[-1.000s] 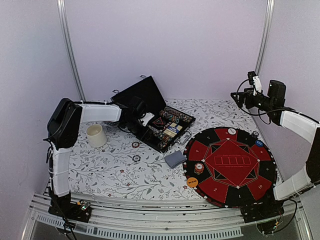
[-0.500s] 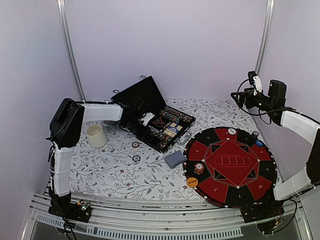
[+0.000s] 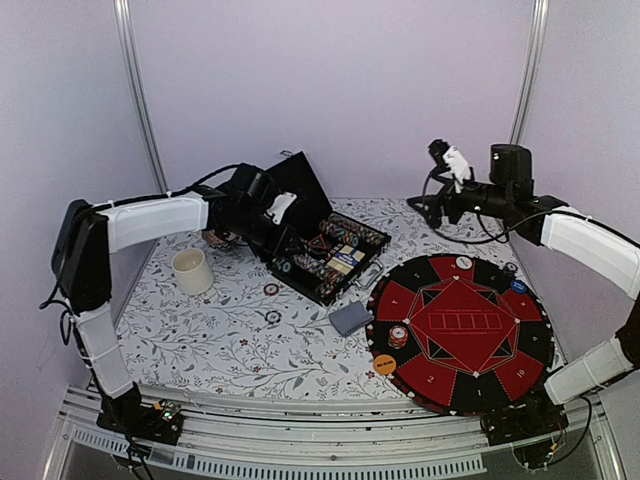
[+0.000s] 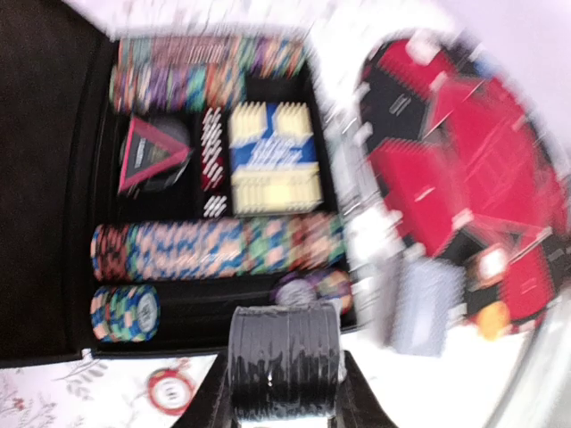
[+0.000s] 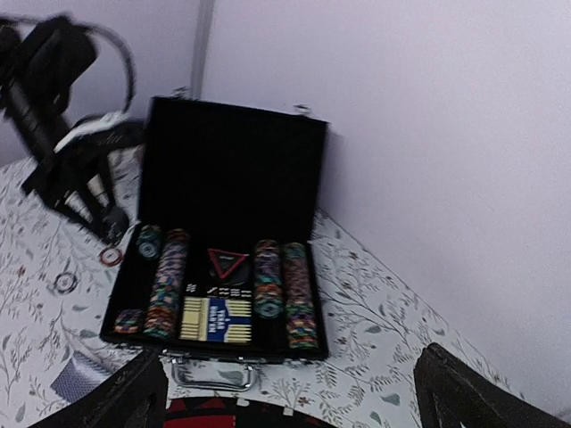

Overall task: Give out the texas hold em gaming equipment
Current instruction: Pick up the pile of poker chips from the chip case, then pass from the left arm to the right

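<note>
An open black case (image 3: 300, 190) holds rows of poker chips (image 3: 335, 250) and a boxed card deck (image 4: 272, 156). My left gripper (image 3: 272, 238) hovers at the case's left edge, shut on a dark ribbed stack of chips (image 4: 285, 361). My right gripper (image 3: 428, 208) is open and empty in the air, behind the mat and right of the case, which it faces (image 5: 232, 169); its fingers (image 5: 134, 392) stand wide apart. A grey-blue card deck (image 3: 350, 318) lies on the table. The round red-black mat (image 3: 460, 330) carries a chip stack (image 3: 398, 335) and orange (image 3: 385, 365), white (image 3: 464, 263) and blue (image 3: 518, 286) buttons.
A cream cup (image 3: 192, 270) stands at the left. A pink dish (image 3: 212, 238) is partly hidden behind my left arm. Two loose chips (image 3: 271, 289) (image 3: 273, 317) lie on the flowered cloth in front of the case. Metal posts rise at both back corners.
My left arm has swung up and outward at the case's left side. My right arm has swung left from the back right corner toward the case.
</note>
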Robot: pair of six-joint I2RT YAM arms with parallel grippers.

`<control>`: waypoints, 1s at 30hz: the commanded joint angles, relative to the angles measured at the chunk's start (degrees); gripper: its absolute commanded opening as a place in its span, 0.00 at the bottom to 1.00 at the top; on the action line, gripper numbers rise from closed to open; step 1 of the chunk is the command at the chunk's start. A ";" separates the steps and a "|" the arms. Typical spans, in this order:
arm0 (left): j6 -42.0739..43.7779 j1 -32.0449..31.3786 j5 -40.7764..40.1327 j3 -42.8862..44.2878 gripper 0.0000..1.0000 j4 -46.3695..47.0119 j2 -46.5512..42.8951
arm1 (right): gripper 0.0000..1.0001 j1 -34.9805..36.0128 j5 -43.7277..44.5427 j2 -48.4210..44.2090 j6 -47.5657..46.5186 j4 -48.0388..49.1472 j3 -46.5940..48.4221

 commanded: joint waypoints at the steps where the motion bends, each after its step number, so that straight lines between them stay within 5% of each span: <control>1: -10.56 0.01 10.30 -6.27 0.00 13.36 -5.79 | 0.99 12.20 1.42 0.26 -20.19 3.63 -3.78; 11: -23.42 -0.04 25.37 -14.60 0.00 28.41 -11.52 | 0.99 25.56 6.69 17.34 -35.53 10.00 6.44; 22: -24.80 0.10 28.16 -16.35 0.00 31.64 -12.46 | 0.65 27.26 3.12 23.94 -37.36 6.88 12.64; 28: -24.69 0.10 29.03 -16.44 0.00 32.07 -12.40 | 0.61 27.50 4.94 25.36 -37.54 6.77 13.74; 30: -24.63 0.12 29.23 -16.44 0.00 32.31 -12.39 | 0.52 27.47 5.91 26.04 -37.68 6.42 14.51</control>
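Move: The pile of chips is already in the left fingers above the case, about 26 cm left of the right hand, level with it fore-and-aft and 17 cm lower; the right gripper is that far the other way from the left hand. The open case's tray centres some 8 cm ahead, 7 cm right and 12 cm below the left hand, and the grey card deck about 8 cm back, 12 cm right and 14 cm below. The right hand sweeps about 22 cm left to the left gripper, also dropping and drawing back some 7 cm, turning counter-clockwise until its fingers point mostly left, then closing them partway around the chip pile. The left hand keeps its grip and carries the pile about 9 cm up, back and a little right to meet it, tilting its fingers up from steeply down towards level, pointing at the right gripper. ##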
